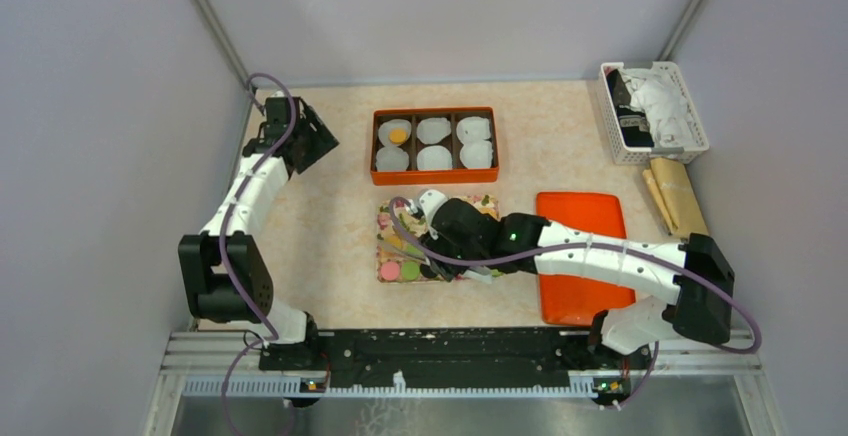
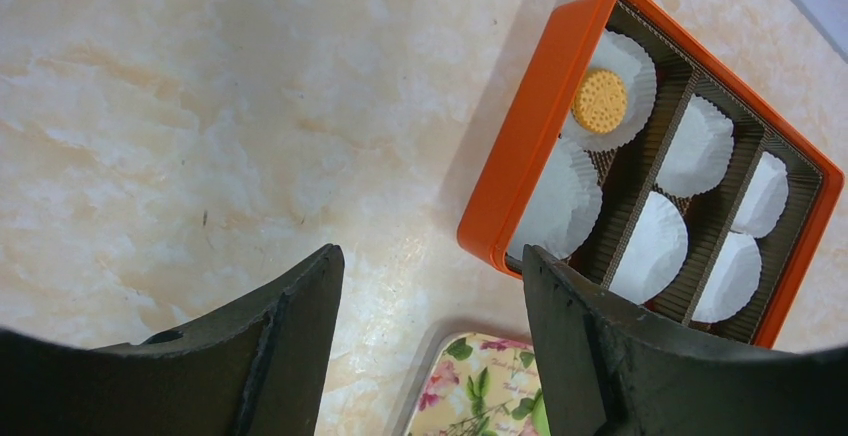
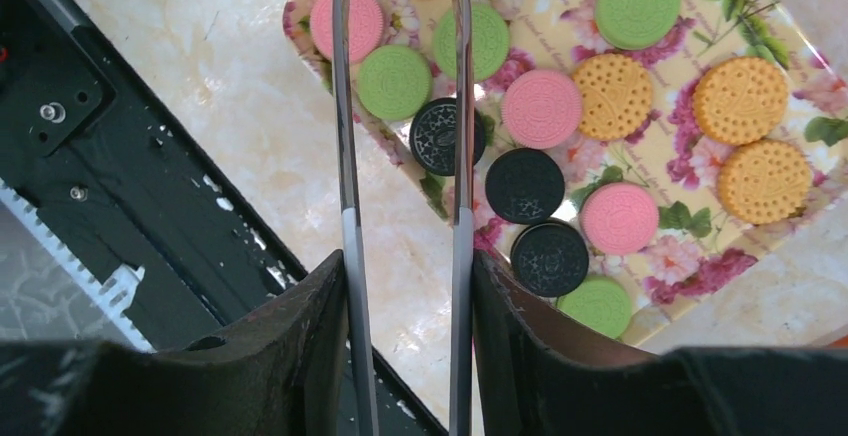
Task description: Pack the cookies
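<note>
Several cookies in green, pink, black and orange lie on the floral tray. My right gripper is shut on metal tongs. The two blades stand apart over the tray's near corner, with the green cookie between them; their tips are out of view. One orange cookie sits in a paper cup in the orange box. My left gripper hangs open and holds nothing, above the table left of the box.
The box holds several white paper cups. An orange lid lies right of the tray under the right arm. A white basket and a brown roll stand at the far right. The black base rail runs by the tray.
</note>
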Robot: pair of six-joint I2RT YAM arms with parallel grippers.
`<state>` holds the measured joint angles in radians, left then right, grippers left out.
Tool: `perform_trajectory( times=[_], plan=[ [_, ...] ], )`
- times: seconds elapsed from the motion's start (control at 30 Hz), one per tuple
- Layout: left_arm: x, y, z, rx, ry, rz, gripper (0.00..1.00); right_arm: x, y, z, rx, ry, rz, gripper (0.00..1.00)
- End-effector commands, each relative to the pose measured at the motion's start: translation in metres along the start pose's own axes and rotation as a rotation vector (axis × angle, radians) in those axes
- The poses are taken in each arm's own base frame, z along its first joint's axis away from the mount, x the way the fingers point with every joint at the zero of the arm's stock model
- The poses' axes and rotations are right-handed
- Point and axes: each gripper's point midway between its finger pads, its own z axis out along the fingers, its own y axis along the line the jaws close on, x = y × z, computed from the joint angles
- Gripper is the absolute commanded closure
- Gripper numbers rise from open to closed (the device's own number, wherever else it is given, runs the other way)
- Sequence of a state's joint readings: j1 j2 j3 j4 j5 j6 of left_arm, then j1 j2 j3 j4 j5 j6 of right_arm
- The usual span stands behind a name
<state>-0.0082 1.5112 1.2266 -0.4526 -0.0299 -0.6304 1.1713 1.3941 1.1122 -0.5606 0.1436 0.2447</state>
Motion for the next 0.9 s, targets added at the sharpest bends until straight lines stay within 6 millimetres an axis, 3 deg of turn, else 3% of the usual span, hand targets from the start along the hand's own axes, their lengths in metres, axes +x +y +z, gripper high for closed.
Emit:
perform_trajectory(
  times=[0.0, 0.23, 0.5, 0.83, 0.87],
  plan=[
    [-0.010, -0.011, -0.016, 0.058, -0.039, -0.012, 0.28, -0.011, 0.017, -0.003, -0.053, -0.059, 0.018, 0.57],
    [-0.012, -0.020, -0.025, 0.111, -0.051, -0.006, 0.27, -0.003, 0.006, 0.016, 0.028, -0.026, 0.009, 0.56],
    [-0.016, -0.020, -0.030, 0.115, -0.075, 0.009, 0.27, 0.002, 0.010, 0.037, 0.025, 0.014, 0.001, 0.56],
    [-0.011, -0.020, -0.027, 0.122, -0.062, 0.015, 0.27, 0.000, 0.004, 0.043, 0.077, 0.037, -0.002, 0.57],
    [-0.016, -0.013, -0.026, 0.110, -0.070, 0.001, 0.26, -0.001, 0.004, 0.045, 0.084, 0.043, -0.003, 0.57]
  ],
)
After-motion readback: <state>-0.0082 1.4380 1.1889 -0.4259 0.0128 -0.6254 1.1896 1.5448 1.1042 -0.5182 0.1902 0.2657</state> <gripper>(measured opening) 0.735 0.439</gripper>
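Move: The orange cookie near the tray's left edge lies about 9 cm ahead of the right hand, 12 cm to its left and 14 cm below, beyond the tongs it holds. Measured from that cookie, the pink cookie is 5 cm straight back, one green cookie 5 cm back and 4 cm right, and another green 1 cm back and 5 cm right. From the left hand, the orange cookie is some 12 cm back, 12 cm right and 16 cm below. Almost straight down, after a brief drift of under 1 cm back that is then undone, the right hand lowers the still-open tongs about 5 cm towards the orange cookie at the tray's left edge. It keeps its grip and tips the tongs about 5 degrees steeper; contact with the cookie can't be made out. Off to the side, the empty, open left hand rises about 2 cm. ##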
